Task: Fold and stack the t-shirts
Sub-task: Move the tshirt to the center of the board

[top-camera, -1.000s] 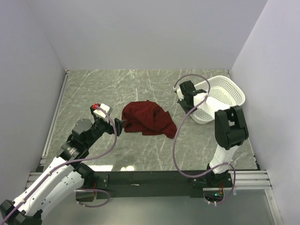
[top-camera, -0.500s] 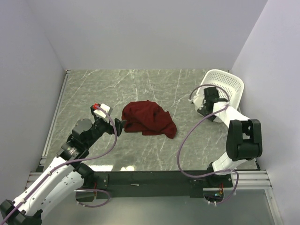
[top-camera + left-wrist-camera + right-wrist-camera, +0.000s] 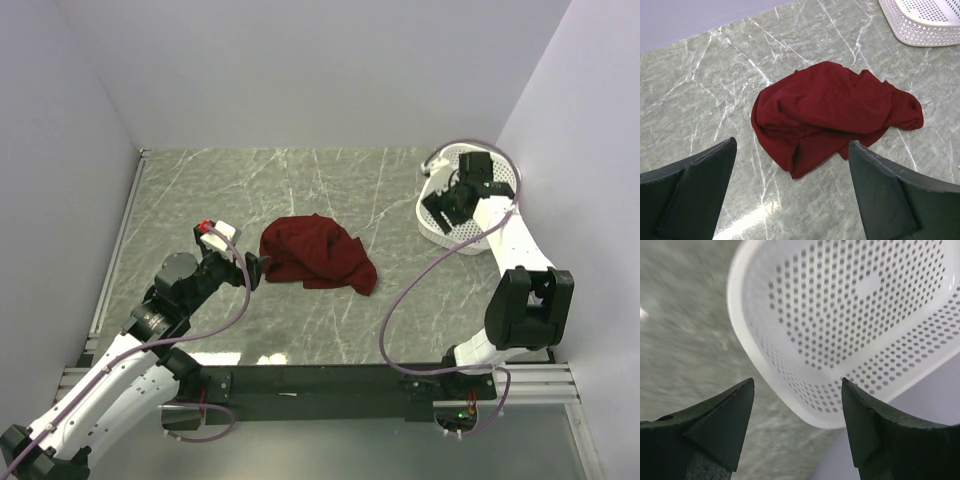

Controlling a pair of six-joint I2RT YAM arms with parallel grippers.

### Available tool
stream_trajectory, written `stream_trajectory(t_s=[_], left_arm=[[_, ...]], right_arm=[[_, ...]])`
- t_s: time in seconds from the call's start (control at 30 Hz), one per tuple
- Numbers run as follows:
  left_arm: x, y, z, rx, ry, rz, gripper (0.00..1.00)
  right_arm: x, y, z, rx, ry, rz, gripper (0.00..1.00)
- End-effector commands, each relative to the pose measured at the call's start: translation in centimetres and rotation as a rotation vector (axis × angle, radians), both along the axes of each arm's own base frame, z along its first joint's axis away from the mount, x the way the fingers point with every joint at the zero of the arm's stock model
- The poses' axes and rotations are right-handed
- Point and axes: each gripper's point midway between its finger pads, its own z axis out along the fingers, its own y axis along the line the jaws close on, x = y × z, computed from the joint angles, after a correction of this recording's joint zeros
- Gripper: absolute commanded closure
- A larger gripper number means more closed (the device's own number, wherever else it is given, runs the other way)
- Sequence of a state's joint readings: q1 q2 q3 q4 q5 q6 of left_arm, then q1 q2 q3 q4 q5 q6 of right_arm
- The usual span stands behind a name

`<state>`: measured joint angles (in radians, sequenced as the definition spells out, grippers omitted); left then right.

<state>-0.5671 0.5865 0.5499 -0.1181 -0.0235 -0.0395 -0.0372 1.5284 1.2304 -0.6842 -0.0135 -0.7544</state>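
Observation:
A dark red t-shirt (image 3: 316, 253) lies crumpled in a heap in the middle of the marble table; it is also in the left wrist view (image 3: 835, 107). My left gripper (image 3: 258, 268) hovers just left of it, open and empty, its fingers framing the cloth's near edge (image 3: 792, 145). My right gripper (image 3: 443, 207) is far off at the back right, over the white mesh basket (image 3: 432, 226). In the right wrist view it stands open (image 3: 798, 382) with nothing between the fingers; the basket's rim and inside (image 3: 855, 305) show just beyond them.
The basket sits tilted in the back right corner close to the right wall, and its corner shows in the left wrist view (image 3: 925, 20). White walls close off the table on three sides. A metal rail (image 3: 120, 235) runs along the left edge.
The right arm has risen and shifted a little to the right at the basket, and its jaws have opened. Left arm and shirt are unmoved.

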Motion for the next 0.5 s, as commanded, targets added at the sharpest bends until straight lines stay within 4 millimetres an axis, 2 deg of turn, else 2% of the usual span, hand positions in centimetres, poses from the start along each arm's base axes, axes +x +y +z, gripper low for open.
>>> stream_trajectory(t_s=[0.0, 0.03, 0.07, 0.1, 0.13, 0.17, 0.2, 0.23, 0.27, 0.3, 0.37, 0.4, 0.43, 0.47], left_arm=[[0.0, -0.3, 2.2, -0.019, -0.06, -0.018, 0.01], [0.1, -0.3, 2.2, -0.02, -0.058, -0.018, 0.01], [0.1, -0.3, 2.3, -0.021, -0.06, -0.018, 0.0], [0.1, -0.3, 2.3, -0.02, -0.061, -0.018, 0.01], [0.1, -0.3, 2.3, -0.019, -0.062, -0.019, 0.01], [0.1, -0.4, 2.3, -0.02, -0.065, -0.02, 0.01], [0.1, -0.3, 2.3, -0.019, -0.062, -0.019, 0.01], [0.1, -0.3, 2.2, -0.016, -0.058, -0.019, 0.01], [0.1, -0.3, 2.1, -0.015, -0.057, -0.019, 0.0], [0.2, -0.4, 2.1, -0.013, -0.055, -0.019, 0.0], [0.1, -0.3, 1.9, -0.01, -0.051, -0.019, 0.01], [0.1, -0.3, 2.1, -0.012, -0.057, -0.018, 0.01], [0.2, -0.3, 2.1, -0.011, -0.057, -0.015, 0.01], [0.2, -0.3, 2.0, -0.01, -0.055, -0.015, 0.01]], right_arm=[[0.9, 3.6, 2.1, 0.251, -0.008, -0.097, 0.23], [2.2, 3.6, 2.9, 0.277, -0.049, -0.143, 0.23], [3.1, 3.7, 1.9, 0.307, -0.028, -0.203, 0.23], [3.7, 3.9, 1.6, 0.362, -0.025, -0.334, 0.23], [5.0, 4.2, 2.2, 0.387, -0.048, -0.389, 0.23], [6.0, 4.4, 1.9, 0.404, -0.064, -0.455, 0.23], [6.8, 3.4, 0.4, 0.388, -0.067, -0.62, 0.23], [8.2, 5.2, 1.1, 0.408, -0.092, -0.642, 0.23], [8.5, 5.7, 0.7, 0.405, -0.085, -0.671, 0.23], [9.1, 6.3, -0.7, 0.409, -0.06, -0.715, 0.23], [10.8, 6.7, -0.2, 0.421, -0.097, -0.747, 0.23], [11.4, 6.7, -1.2, 0.426, -0.092, -0.782, 0.23], [12.3, 6.1, -0.8, 0.414, -0.13, -0.804, 0.24], [12.8, 6.0, -1.9, 0.397, -0.12, -0.818, 0.24]])
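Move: Beneath and ahead of the right hand, the white basket has its middle about 10 cm farther out, 9 cm to the right and 10 cm lower, its left rim nearly under the fingers. The t-shirt lies some 27 cm to that hand's left, about 4 cm nearer the base and 13 cm down. From the left hand, the basket is roughly 24 cm ahead, 49 cm right and 21 cm below. Arching out along the basket's left side, the right hand travels about 10 cm forward and 7 cm left, first rising some 3 cm, then sinking about 6.5 cm to come down beside the left rim. The wrist turns some 35 degrees clockwise and rolls its left side up by about 20; the fingers stay well open. ##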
